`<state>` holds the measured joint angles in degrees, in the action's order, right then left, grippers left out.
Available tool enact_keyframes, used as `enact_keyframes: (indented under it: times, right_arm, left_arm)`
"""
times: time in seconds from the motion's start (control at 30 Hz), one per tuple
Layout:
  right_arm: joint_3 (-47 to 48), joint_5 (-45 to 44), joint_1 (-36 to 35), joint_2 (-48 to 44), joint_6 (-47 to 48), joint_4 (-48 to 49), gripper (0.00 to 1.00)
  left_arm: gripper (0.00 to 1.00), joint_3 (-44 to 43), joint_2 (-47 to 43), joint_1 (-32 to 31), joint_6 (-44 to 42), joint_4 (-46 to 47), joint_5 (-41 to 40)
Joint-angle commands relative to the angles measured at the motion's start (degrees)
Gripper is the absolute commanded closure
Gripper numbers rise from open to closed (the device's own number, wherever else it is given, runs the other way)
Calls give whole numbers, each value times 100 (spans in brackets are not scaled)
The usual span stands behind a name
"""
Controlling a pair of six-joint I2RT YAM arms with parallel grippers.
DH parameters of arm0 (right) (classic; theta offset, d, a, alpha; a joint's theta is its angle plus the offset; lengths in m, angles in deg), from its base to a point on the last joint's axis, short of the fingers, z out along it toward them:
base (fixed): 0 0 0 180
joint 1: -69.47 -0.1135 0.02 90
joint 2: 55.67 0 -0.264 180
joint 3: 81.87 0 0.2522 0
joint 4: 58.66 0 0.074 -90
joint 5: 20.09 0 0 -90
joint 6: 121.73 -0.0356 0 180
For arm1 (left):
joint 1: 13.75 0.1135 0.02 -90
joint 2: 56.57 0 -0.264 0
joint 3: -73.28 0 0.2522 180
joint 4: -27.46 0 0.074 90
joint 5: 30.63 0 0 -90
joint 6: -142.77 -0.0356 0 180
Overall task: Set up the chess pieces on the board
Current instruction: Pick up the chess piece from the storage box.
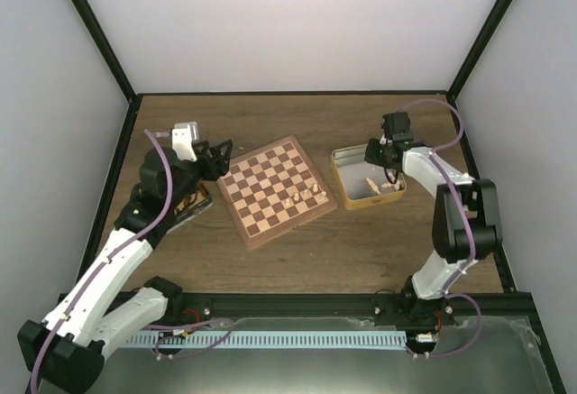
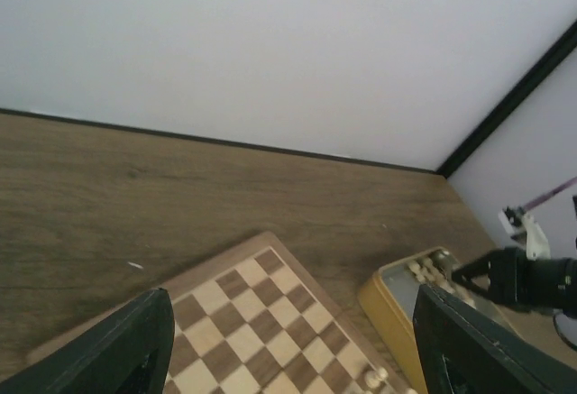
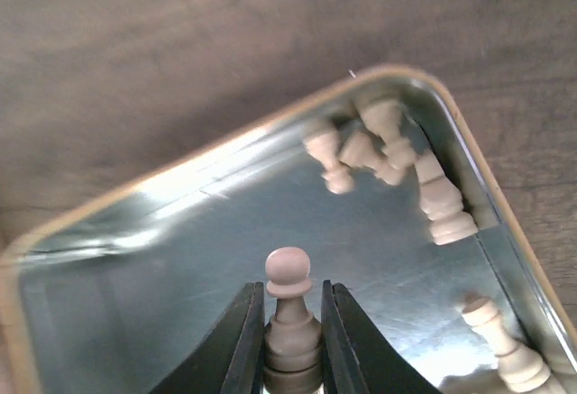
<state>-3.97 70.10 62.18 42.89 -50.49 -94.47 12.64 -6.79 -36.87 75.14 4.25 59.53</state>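
Note:
The board (image 1: 270, 188) lies at mid-table, and several pale chess pieces (image 1: 306, 197) stand near its right edge. My right gripper (image 3: 290, 293) is shut on a pale pawn (image 3: 288, 272), gripped by its base just above the floor of the yellow tin (image 3: 225, 146). Several more pale pieces (image 3: 361, 152) lie loose in the tin's far corner. Seen from above, the right gripper (image 1: 375, 153) hangs over that tin (image 1: 343, 185). My left gripper (image 1: 216, 156) is open and empty above the board's left corner, with the board (image 2: 261, 322) visible between its fingers (image 2: 135, 344).
A second tin (image 1: 194, 203) lies left of the board, under the left arm. Black frame posts and white walls close off the table's back and sides. The right arm's gripper (image 2: 505, 277) also appears in the left wrist view, beside the yellow tin (image 2: 392, 308).

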Motion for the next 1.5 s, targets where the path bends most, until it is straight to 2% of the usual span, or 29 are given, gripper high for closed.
enact_keyframes:
  times: [0.0,0.1,0.2,0.43,0.57,0.8,1.13,1.3,1.47]
  right_arm:
    - [-168,652,46,-814,-1013,669,86]
    - [-423,1023,-61,-1340,-1987,897,86]
    - [-788,1136,-478,-1857,-3127,1170,87]
    - [-1771,525,-2245,-2749,-6116,2095,87]
    - [-1825,166,-3097,-2739,-7187,2407,87]
    - [-1274,155,-3714,-2171,-7610,2551,86]
    - [-639,444,-3938,-1555,-7607,2653,85]
    - [-529,501,-3956,-1450,-7586,2675,85]
    - [-517,563,-3956,-1394,-7590,2719,85]
  left_arm:
    - [25,139,59,18,495,457,783]
    - [25,313,48,-6,857,823,1039]
    - [25,540,61,-91,1224,1150,1150]
    - [26,1254,128,-617,1846,1947,1080]
    - [26,1635,136,-1106,1816,2439,853]
    - [27,1898,479,-1862,1611,2933,100]
    - [49,1988,779,-2270,1732,2981,-860]
    - [61,2002,889,-2281,1729,3092,-877]
    - [64,1954,1016,-2283,1623,3252,-812]
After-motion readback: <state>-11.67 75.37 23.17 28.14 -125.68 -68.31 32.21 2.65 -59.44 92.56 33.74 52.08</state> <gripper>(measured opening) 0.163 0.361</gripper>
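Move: The right hand already holds the chess piece just above the storage box, whose middle is about 4 cm to its left, 1 cm ahead and 6 cm below. The board's middle lies some 30 cm left of the right hand, 2 cm back and 7 cm below. From the open left hand, the held piece is roughly 44 cm right, 12 cm ahead and 23 cm below; the board's middle is some 14 cm right, 9 cm ahead and 30 cm below. Right hand carries its piece some 30 cm left, up and back; left hand descends rightward, half-closing around it. ##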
